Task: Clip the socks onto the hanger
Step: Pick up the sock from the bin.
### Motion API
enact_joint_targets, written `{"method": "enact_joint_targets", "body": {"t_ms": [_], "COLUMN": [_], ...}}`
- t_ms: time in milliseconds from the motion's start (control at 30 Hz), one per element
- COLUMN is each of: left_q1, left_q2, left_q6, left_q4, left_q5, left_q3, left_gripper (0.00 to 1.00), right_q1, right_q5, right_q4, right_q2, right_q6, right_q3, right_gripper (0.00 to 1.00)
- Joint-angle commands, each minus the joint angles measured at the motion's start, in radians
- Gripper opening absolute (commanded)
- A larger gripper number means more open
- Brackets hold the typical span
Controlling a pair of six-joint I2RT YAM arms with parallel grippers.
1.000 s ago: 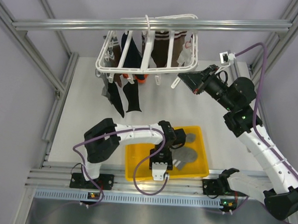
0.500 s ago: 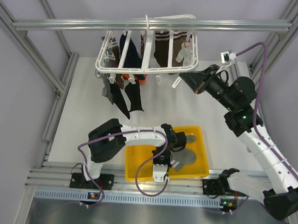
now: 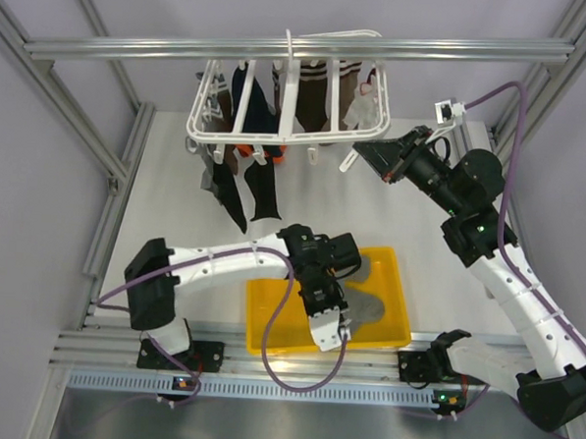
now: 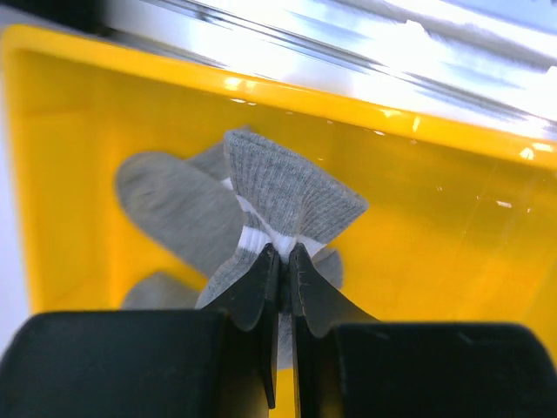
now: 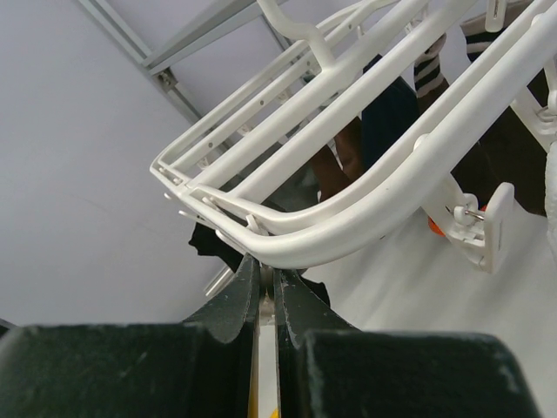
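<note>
The grey socks (image 3: 369,307) lie in the yellow tray (image 3: 268,321). My left gripper (image 3: 339,325) is just above the tray. In the left wrist view it (image 4: 283,252) is shut on one grey sock (image 4: 287,187) at the white stripes near its cuff. The other grey sock (image 4: 170,209) lies flat beside it. The white hanger (image 3: 290,133) hangs from the top rail. My right gripper (image 3: 362,148) is at its right front corner. In the right wrist view it (image 5: 265,272) is shut on a small white clip just under the hanger's rim (image 5: 374,200).
Black and navy socks (image 3: 260,188) and brown striped socks (image 3: 319,93) hang clipped on the hanger. Another free clip (image 5: 487,231) dangles at the rim's right. Aluminium frame posts stand at both sides and a rail (image 3: 282,50) crosses above.
My left arm's elbow has swung out to the left and its wrist has turned over the tray, with the grey sock pinched. The hanger has swayed slightly left. The right arm has hardly moved.
</note>
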Motion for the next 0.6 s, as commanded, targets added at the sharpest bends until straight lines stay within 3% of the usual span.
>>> {"method": "enact_joint_targets", "body": {"t_ms": [0, 167, 267, 300, 400, 500, 567], "left_q1": [0.008, 0.073, 0.126, 0.139, 0.159, 0.159, 0.159], "left_q2": [-0.121, -0.180, -0.241, -0.291, -0.415, -0.523, -0.562], "left_q6": [-0.261, -0.580, -0.941, -1.143, -1.452, -1.583, -1.611], "left_q4": [0.074, 0.235, 0.495, 0.596, 0.915, 1.149, 1.233], "left_q5": [0.117, 0.171, 0.147, 0.119, -0.120, -0.375, -0.460], "left_q3": [0.039, 0.039, -0.025, -0.056, -0.177, -0.278, -0.315], "left_gripper": [0.00, 0.00, 0.00, 0.00, 0.00, 0.00, 0.00], "right_q1": [-0.018, -0.024, -0.030, -0.036, -0.040, -0.043, -0.043], "right_q5": [-0.001, 0.001, 0.001, 0.001, 0.005, 0.013, 0.017], "right_q4": [-0.010, 0.001, 0.005, 0.007, 0.011, 0.010, 0.007], "right_q2": [0.009, 0.013, 0.013, 0.010, 0.007, 0.003, 0.003], "right_q6": [0.005, 0.012, 0.020, 0.026, 0.037, 0.043, 0.045], "right_q3": [0.032, 0.037, 0.045, 0.046, 0.048, 0.051, 0.051], "right_gripper": [0.00, 0.00, 0.00, 0.00, 0.00, 0.00, 0.00]}}
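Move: The left gripper already pinches the grey sock just below its striped cuff. The hanger's clip that it goes to is about 20 cm ahead, level sideways and some 31 cm above it, already pinched in the right gripper's fingertips. The other grey sock stays roughly 7 cm ahead, 3 cm right and 9 cm below the left gripper; a hanging black sock is some 20 cm ahead, 14 cm left and 18 cm up. Keep the left fingers shut on the sock and raise it out of the bin, almost straight up at first, then up and forward towards the clip, about 16 cm up and 9 cm forward in all. Swing the wrist counter-clockwise some 70 degrees as you go, so the fingers turn from pointing down to pointing right. Hold the right gripper on the clip. ##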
